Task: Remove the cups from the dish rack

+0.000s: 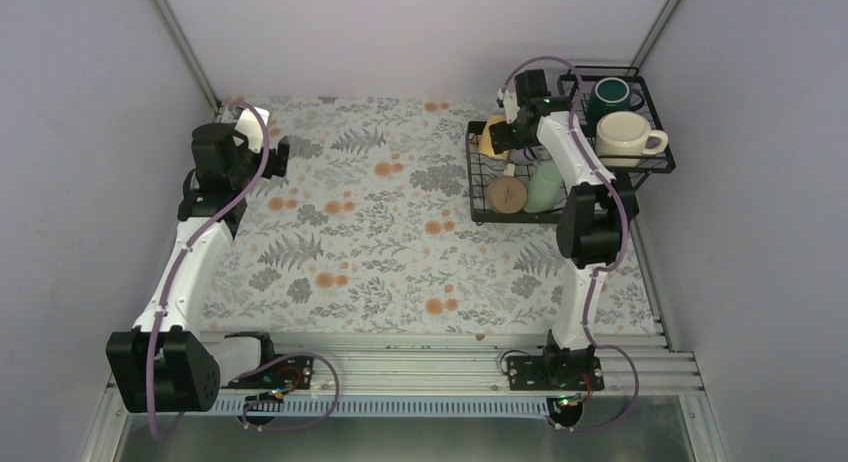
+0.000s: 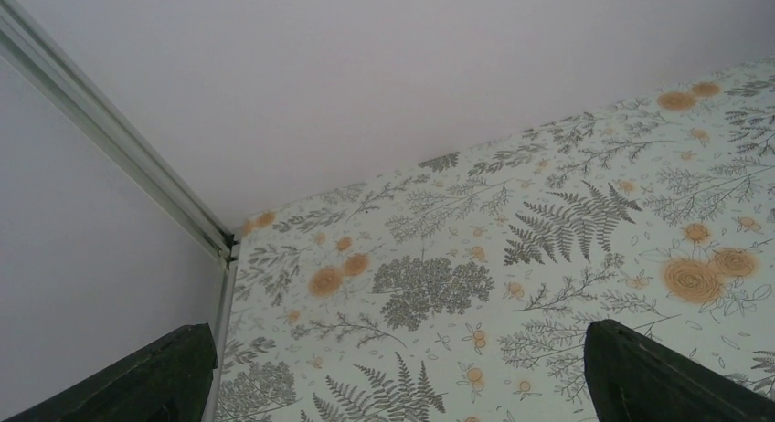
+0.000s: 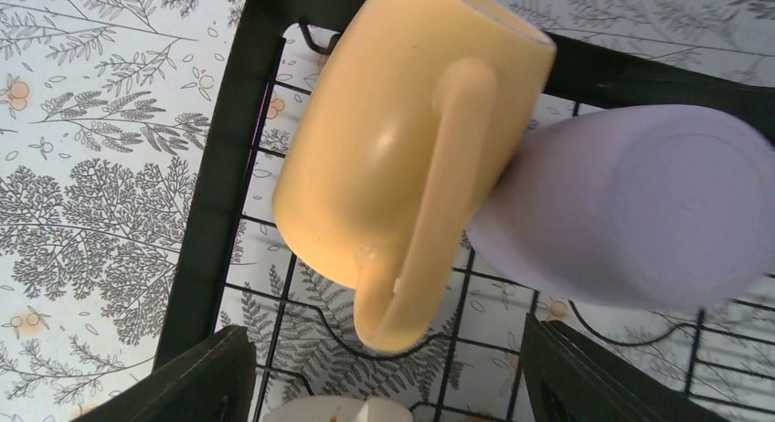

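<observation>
The black wire dish rack (image 1: pixel 520 221) stands at the far right of the table. A dark green mug (image 1: pixel 610 92) and a cream mug (image 1: pixel 628 137) sit in its raised basket. A mint-green tumbler (image 1: pixel 545 187) and a tan cup (image 1: pixel 507 194) lie in its tray. In the right wrist view a yellow mug (image 3: pixel 384 148) lies on its side against a lavender tumbler (image 3: pixel 631 203). My right gripper (image 3: pixel 388 376) is open, its fingers either side of the yellow handle and clear of it. My left gripper (image 2: pixel 402 367) is open over bare table at far left.
The rack's thick black rim (image 3: pixel 215 212) runs just left of the yellow mug. A pale cup rim (image 3: pixel 334 411) shows below the handle. Side walls and a metal corner post (image 2: pixel 119 139) close in the table. Floral cloth (image 1: pixel 380 232) covers the table's middle.
</observation>
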`<state>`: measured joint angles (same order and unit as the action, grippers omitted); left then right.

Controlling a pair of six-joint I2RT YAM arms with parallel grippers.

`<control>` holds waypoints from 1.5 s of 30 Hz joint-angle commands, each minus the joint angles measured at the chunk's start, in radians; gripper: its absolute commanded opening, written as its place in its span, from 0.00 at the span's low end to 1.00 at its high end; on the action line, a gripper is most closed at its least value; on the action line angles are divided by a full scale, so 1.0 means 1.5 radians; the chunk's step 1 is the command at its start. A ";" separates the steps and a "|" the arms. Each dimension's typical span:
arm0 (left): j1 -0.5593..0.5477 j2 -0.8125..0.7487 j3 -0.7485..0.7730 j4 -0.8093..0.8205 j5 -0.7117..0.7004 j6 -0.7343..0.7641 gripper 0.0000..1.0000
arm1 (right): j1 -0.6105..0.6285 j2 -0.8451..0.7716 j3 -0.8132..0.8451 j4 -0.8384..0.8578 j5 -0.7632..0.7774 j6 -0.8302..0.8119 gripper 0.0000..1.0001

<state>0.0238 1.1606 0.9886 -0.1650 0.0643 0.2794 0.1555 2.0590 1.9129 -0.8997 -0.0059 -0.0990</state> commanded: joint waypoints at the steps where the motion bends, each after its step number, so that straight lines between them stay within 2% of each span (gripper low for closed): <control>1: -0.002 0.005 -0.010 0.018 0.009 0.001 1.00 | -0.007 0.046 0.045 -0.012 -0.030 0.006 0.74; 5: -0.002 0.005 -0.012 0.017 0.010 0.003 1.00 | -0.010 0.078 0.077 -0.015 -0.039 0.010 0.74; 13: -0.002 0.001 -0.026 0.021 0.007 0.008 1.00 | -0.012 0.125 0.132 -0.023 -0.025 0.003 0.63; 19: -0.002 -0.005 -0.038 0.024 0.014 0.009 1.00 | -0.012 0.145 0.154 -0.034 -0.032 0.006 0.44; 22: -0.002 -0.006 -0.041 0.023 0.024 0.009 1.00 | -0.012 0.149 0.155 -0.038 -0.032 0.006 0.41; 25: -0.002 -0.008 -0.047 0.023 0.034 0.012 1.00 | -0.012 0.150 0.160 -0.043 -0.023 0.008 0.28; 27: -0.002 -0.008 -0.050 0.024 0.038 0.012 1.00 | -0.012 0.144 0.161 -0.042 -0.014 0.008 0.14; 31: -0.003 -0.008 -0.055 0.025 0.053 0.017 1.00 | -0.012 0.130 0.180 -0.054 -0.011 -0.001 0.04; 33: -0.006 -0.008 -0.061 0.032 0.056 0.020 1.00 | -0.011 0.111 0.184 -0.057 -0.015 -0.012 0.04; 36: -0.038 -0.015 -0.079 0.047 0.068 0.038 1.00 | -0.009 0.074 0.198 -0.060 -0.030 -0.027 0.04; 41: -0.147 -0.004 -0.085 0.090 0.074 0.092 1.00 | -0.005 0.000 0.232 -0.060 -0.121 -0.042 0.03; 45: -0.279 0.054 -0.057 0.149 -0.048 0.116 1.00 | 0.001 -0.031 0.255 -0.067 -0.227 -0.013 0.03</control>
<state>-0.2508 1.1706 0.8600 -0.0650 0.1211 0.3878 0.1383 2.1452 2.2093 -1.0466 -0.1493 -0.1371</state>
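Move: Just ahead of the right hand's open fingers lies the yellow cup, its middle about 5 cm forward, 2 cm left and 5 cm below, handle facing the hand. The purple cup is roughly 4 cm ahead and 5 cm right; the brown cup stands some 7 cm back and 1 cm right, the green cup 6 cm back and 8 cm right, all slightly lower. From the left hand, the yellow cup is about 14 cm ahead, 40 cm right and 20 cm below. Reaching forward and down about 4 cm each way, the right hand brings its open fingers around the yellow cup's handle, pinches the lower part of it, then lifts some 8 cm, drifting slightly back and left. Meanwhile the left hand, open and empty, sinks about 4 cm, then sweeps 12 cm right towards the rack, swinging some 20 degrees clockwise. ##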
